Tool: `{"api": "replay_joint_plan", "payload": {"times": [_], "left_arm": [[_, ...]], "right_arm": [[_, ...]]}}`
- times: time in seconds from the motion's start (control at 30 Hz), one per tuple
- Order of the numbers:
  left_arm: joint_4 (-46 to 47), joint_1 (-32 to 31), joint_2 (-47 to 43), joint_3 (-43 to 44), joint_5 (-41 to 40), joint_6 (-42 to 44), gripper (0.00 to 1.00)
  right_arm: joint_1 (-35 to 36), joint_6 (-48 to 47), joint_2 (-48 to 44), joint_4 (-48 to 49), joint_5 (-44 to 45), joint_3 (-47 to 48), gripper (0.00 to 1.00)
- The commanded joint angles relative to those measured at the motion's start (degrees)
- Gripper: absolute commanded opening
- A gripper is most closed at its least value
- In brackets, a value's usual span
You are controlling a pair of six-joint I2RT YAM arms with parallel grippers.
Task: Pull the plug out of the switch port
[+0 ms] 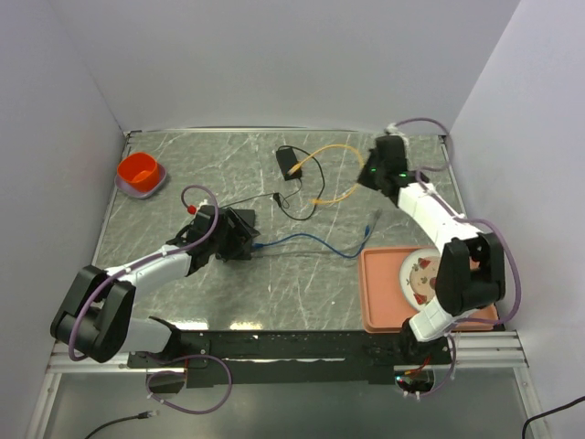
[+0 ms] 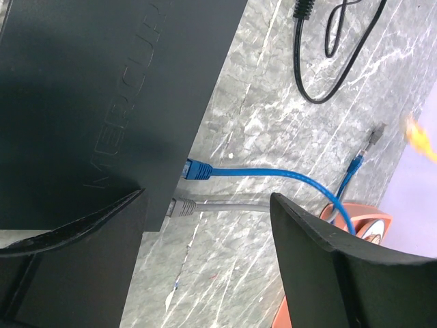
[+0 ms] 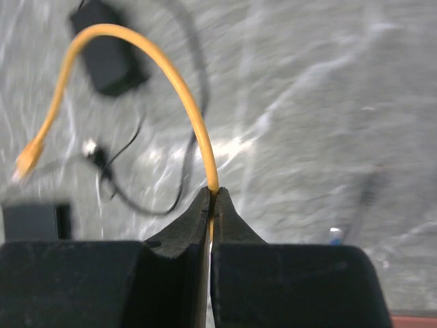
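Observation:
The flat black switch [image 1: 236, 234] lies mid-table and fills the upper left of the left wrist view [image 2: 89, 89]. A blue plug [image 2: 197, 169] and a grey plug [image 2: 181, 207] sit in ports on its side edge; the blue cable [image 1: 311, 241] runs right. My left gripper [image 2: 207, 199] is open, one finger over the switch's corner, the other to the right of the plugs, both cables between them. My right gripper [image 1: 366, 177] is shut on a yellow cable [image 3: 179, 75], held off the table at the back right. The cable's yellow plug [image 3: 27, 160] hangs free.
A small black adapter brick [image 1: 291, 163] with a thin black lead lies at the back centre. An orange tray [image 1: 379, 306] holding a plate [image 1: 422, 274] stands front right. A red bowl [image 1: 140, 174] sits at the back left. Walls enclose the table.

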Motion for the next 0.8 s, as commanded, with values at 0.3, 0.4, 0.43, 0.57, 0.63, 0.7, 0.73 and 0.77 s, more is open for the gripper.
{"api": "replay_joint_plan", "payload": {"times": [0.3, 0.4, 0.43, 0.57, 0.63, 0.7, 0.73, 0.77], "left_arm": [[0.48, 0.29, 1.05, -0.91, 2.64, -0.97, 0.79], [-0.66, 0.21, 1.49, -0.3, 2.38, -0.79, 0.77], [-1.36, 0.29, 1.32, -0.04, 2.2, -0.62, 0.77], [-1.63, 0.29, 0.0, -0.03, 0.97, -0.7, 0.76], [-1.71, 0.29, 0.0, 0.32, 0.71, -0.61, 0.76], [-3.38, 0.29, 0.08, 0.76, 0.45, -0.35, 0.76], [-3.65, 0.29, -0.09, 0.84, -0.08, -0.26, 0.76], [-4.08, 0.38, -0.35, 0.76, -0.34, -0.26, 0.75]], "right_arm": [[-16.42, 16.45, 6.43, 3.69, -1.39, 7.72, 0.0], [-18.09, 14.01, 12.24, -2.03, -0.43, 14.49, 0.34], [-17.48, 13.64, 12.69, -2.47, -0.08, 14.95, 0.41], [-14.94, 11.98, 8.49, 3.76, -0.69, 11.1, 0.51], [-12.75, 11.18, 7.07, 4.03, -0.07, 10.57, 0.51], [-10.9, 9.69, 4.18, 5.25, -0.07, 8.56, 0.51], [-8.28, 8.99, 1.82, 6.22, -1.9, 7.33, 0.51], [-6.77, 7.33, 0.75, 7.7, -3.49, 5.83, 0.51]]}}
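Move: The right hand holds the yellow cable some 16 cm above the table; the clear patch it is taken to lies about 5 cm ahead and 7 cm to the right. From this hand, the black adapter is roughly 17 cm left and 4 cm ahead, and the blue cable's loose end 9 cm back and 4 cm right, both about 15 cm below. From the left hand, that patch is some 18 cm ahead, 35 cm right and 6 cm lower. Right hand swings the yellow cable right 13 cm and forward 8, opens, lets go, then starts back left. ##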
